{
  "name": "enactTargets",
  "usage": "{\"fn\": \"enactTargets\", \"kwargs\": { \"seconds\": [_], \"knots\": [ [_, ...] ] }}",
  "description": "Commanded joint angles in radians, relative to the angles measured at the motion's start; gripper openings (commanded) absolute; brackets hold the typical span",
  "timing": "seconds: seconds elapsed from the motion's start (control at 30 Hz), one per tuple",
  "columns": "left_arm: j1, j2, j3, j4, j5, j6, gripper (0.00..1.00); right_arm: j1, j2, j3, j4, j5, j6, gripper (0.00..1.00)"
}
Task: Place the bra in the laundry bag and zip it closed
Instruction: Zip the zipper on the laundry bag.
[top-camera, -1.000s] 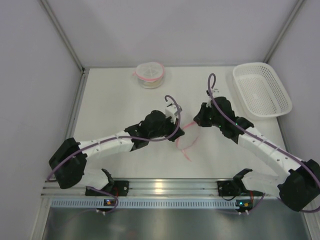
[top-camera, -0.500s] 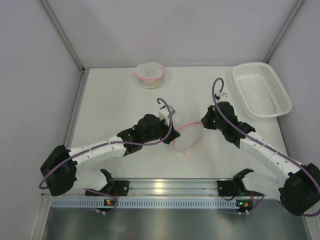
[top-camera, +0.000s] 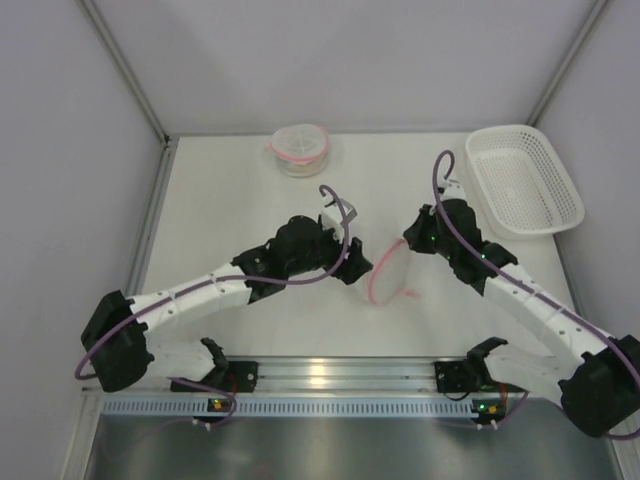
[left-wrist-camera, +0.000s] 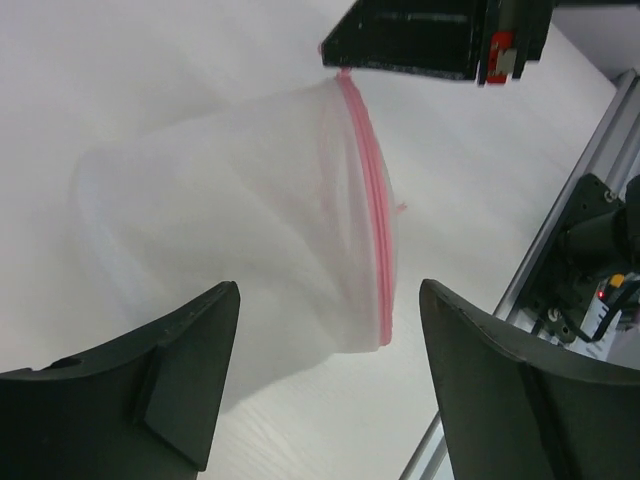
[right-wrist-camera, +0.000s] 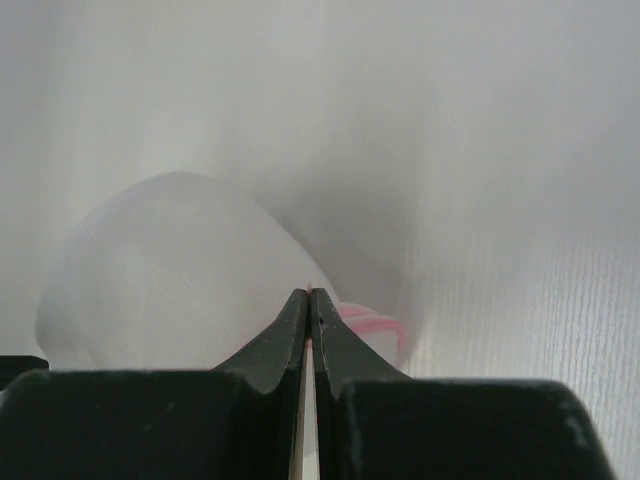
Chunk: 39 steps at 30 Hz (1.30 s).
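Observation:
The laundry bag is white mesh with a pink zipper edge. It hangs at mid-table from my right gripper, which is shut on the pink rim. My left gripper stands open just left of the bag and holds nothing. In the left wrist view the bag sags between and beyond the spread fingers. The right gripper pinches the bag's top there. The bra, a pale folded round shape with pink trim, lies at the back of the table, far from both grippers.
A white plastic basket sits at the back right. The metal rail runs along the near table edge. Grey walls close in the left, back and right sides.
My left gripper has opened and let go of the bag. The bag's mouth, spread round half a second ago, now hangs narrow from the right gripper alone.

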Motion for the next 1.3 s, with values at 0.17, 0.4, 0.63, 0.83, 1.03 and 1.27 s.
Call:
{"fn": "enactTargets", "kwargs": {
  "seconds": [0.17, 0.4, 0.63, 0.83, 1.03, 1.27],
  "knots": [
    [-0.001, 0.131, 0.306, -0.028, -0.023, 0.066, 0.8, 0.01, -0.08, 0.056, 0.025, 0.019, 0.088, 0.0],
    [-0.013, 0.265, 0.373, -0.028, 0.028, -0.021, 0.77, 0.035, -0.088, 0.093, -0.021, 0.067, 0.108, 0.0],
    [-0.032, 0.283, 0.404, -0.1, -0.066, -0.073, 0.76, 0.055, -0.077, 0.131, -0.045, 0.125, 0.096, 0.0],
    [-0.032, 0.201, 0.363, -0.145, -0.121, -0.096, 0.75, 0.062, -0.057, 0.183, -0.117, 0.192, 0.056, 0.0],
    [-0.033, 0.174, 0.424, -0.145, -0.071, -0.081, 0.78, 0.104, -0.027, 0.298, -0.199, 0.284, 0.018, 0.0],
    [-0.064, 0.217, 0.42, -0.102, -0.06, -0.105, 0.77, 0.16, -0.011, 0.338, -0.242, 0.324, 0.067, 0.0]
  ]
}}
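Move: Some 6 cm to the right of the open left hand and 4 cm below it, about 1 cm nearer the base, is the middle of the pink zipper rim of the laundry bag; the right fingers holding its upper end are about 10 cm right and 3 cm ahead. From the right hand that middle is roughly 4 cm back, 4 cm left and 4 cm below. The other bag lies some 28 cm ahead and 13 cm left of the left hand, about 13 cm lower. Lifting the bag by the pinched rim, the right hand rises about 10 cm almost straight up, tilting its fingertips slightly up and turning a little clockwise. The left hand, fingers kept wide open, swings up and across to the right and slightly forward towards the right fingers, dips about 6 cm, hovers, then climbs again to end some 7 cm higher and 6 cm farther right. ##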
